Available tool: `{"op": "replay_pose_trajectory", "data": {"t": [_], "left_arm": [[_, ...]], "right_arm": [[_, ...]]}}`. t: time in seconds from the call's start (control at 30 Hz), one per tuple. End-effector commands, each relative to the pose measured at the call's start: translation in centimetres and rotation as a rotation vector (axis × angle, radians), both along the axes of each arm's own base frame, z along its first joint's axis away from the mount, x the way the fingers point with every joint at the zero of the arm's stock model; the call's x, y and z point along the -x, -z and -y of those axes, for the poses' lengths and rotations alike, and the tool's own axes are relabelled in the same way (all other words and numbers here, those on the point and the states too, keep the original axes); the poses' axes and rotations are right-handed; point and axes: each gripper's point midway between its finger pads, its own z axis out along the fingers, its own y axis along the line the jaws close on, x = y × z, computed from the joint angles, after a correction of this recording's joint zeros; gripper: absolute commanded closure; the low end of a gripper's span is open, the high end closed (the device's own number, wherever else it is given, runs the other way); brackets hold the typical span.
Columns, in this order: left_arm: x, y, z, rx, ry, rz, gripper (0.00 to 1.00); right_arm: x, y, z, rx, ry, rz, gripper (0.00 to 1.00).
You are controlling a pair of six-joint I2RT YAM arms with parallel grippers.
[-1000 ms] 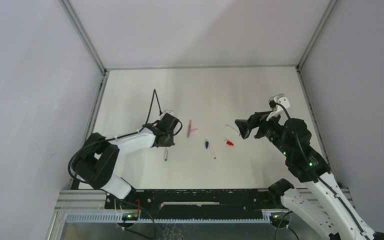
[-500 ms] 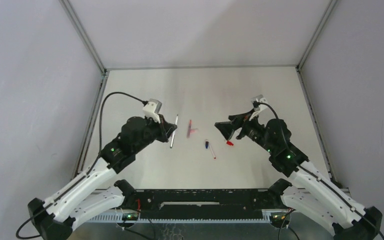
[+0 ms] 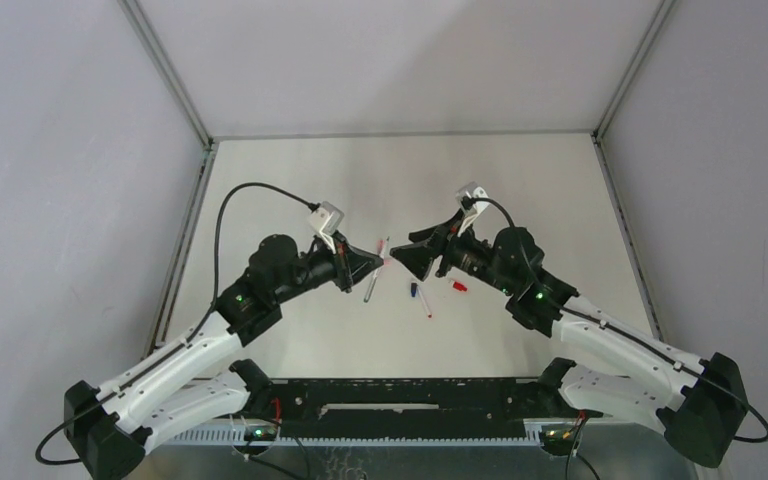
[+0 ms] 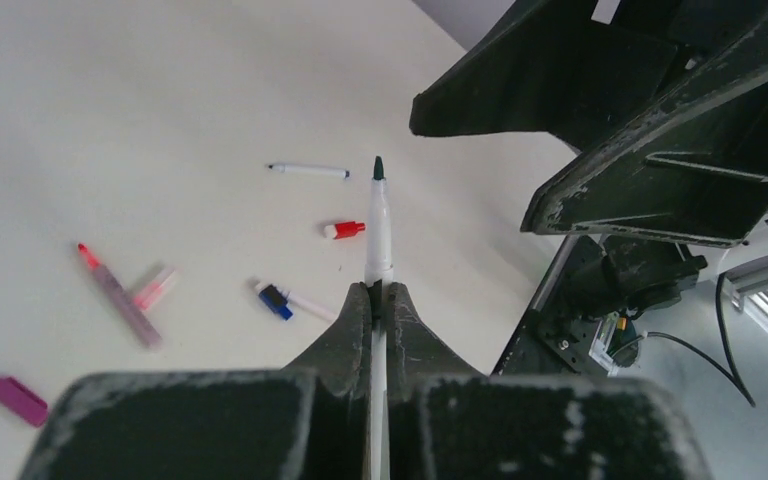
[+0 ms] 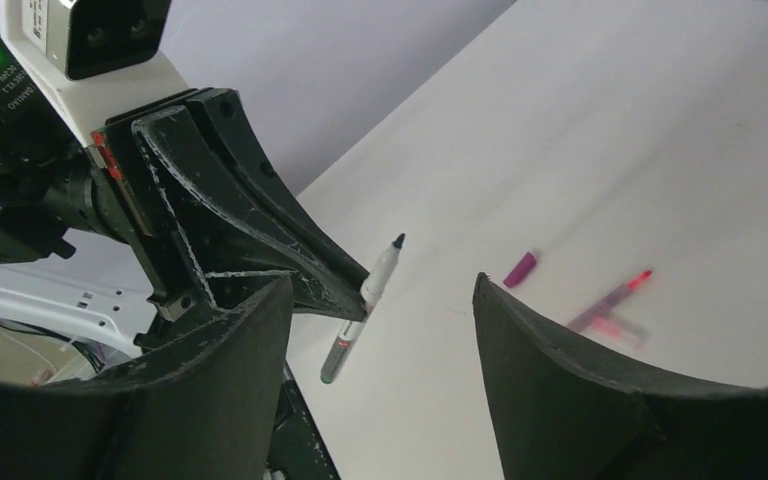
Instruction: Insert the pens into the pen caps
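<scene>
My left gripper is shut on a white pen with a dark green tip, held off the table and pointing toward the far side. Facing it, my right gripper is open and holds nothing. Its fingers hang just beside the pen's tip. On the table lie a red cap, a blue cap at the end of a thin white pen, a pinkish-red pen, a pink cap, a magenta cap and another white pen.
The white tabletop is walled in by grey panels on the left, the back and the right. A black rail with the arm bases runs along the near edge. The left arm's cable loops above the table.
Both arms swung in toward the middle of the table. The left gripper lifted the pen and carried it rightward to face the right gripper, whose jaws have narrowed somewhat.
</scene>
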Motion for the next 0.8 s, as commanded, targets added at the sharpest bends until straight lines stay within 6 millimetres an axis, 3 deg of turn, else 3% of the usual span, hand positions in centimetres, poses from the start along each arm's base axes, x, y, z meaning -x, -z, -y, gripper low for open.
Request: {"op": "replay_pose_trajectory", "data": {"t": [0.0,0.47,0.67,0.77], "left_arm": [[0.2,-3.2,1.2,0.080,0.047,0.076,1.00],[0.3,-4.6,1.9,0.111,0.061,0.101,1.00],[0.6,-4.6,1.9,0.114,0.066,0.100,1.00],[0.7,-4.4,2.1,0.115,0.071,0.096,1.00]], "right_arm": [[0.2,-3.6,-0.9,-0.072,-0.024,0.076,0.28],[0.2,-2.6,-2.3,-0.060,-0.044,0.070,0.33],[0.0,-2.7,-2.5,-0.065,-0.044,0.074,0.47],[0.0,-2.7,-2.6,-0.069,-0.045,0.072,0.67]]}}
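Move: The white green-ended pen, gripped by the left fingers, has its middle about 4 cm to the right hand's left, 2 cm back and 4 cm below. From the left hand, that pen's middle lies about 1 cm back and the right fingers some 4 cm right, 2 cm ahead and 3 cm above. On the table roughly 24 cm beneath the left hand are the pink marker, about 13 cm ahead, and the blue-capped pen, some 10 cm right and 2 cm ahead. The white pen's bare front end is brought between the right fingers: the right hand eases about 2 cm left towards it, while the left hand keeps its pinch and carries the pen roughly 1.5 cm right and 1 cm up. Once nearly still, the right fingers narrow from about three-quarters open to under half around the pen's front part, without visibly gripping it. ##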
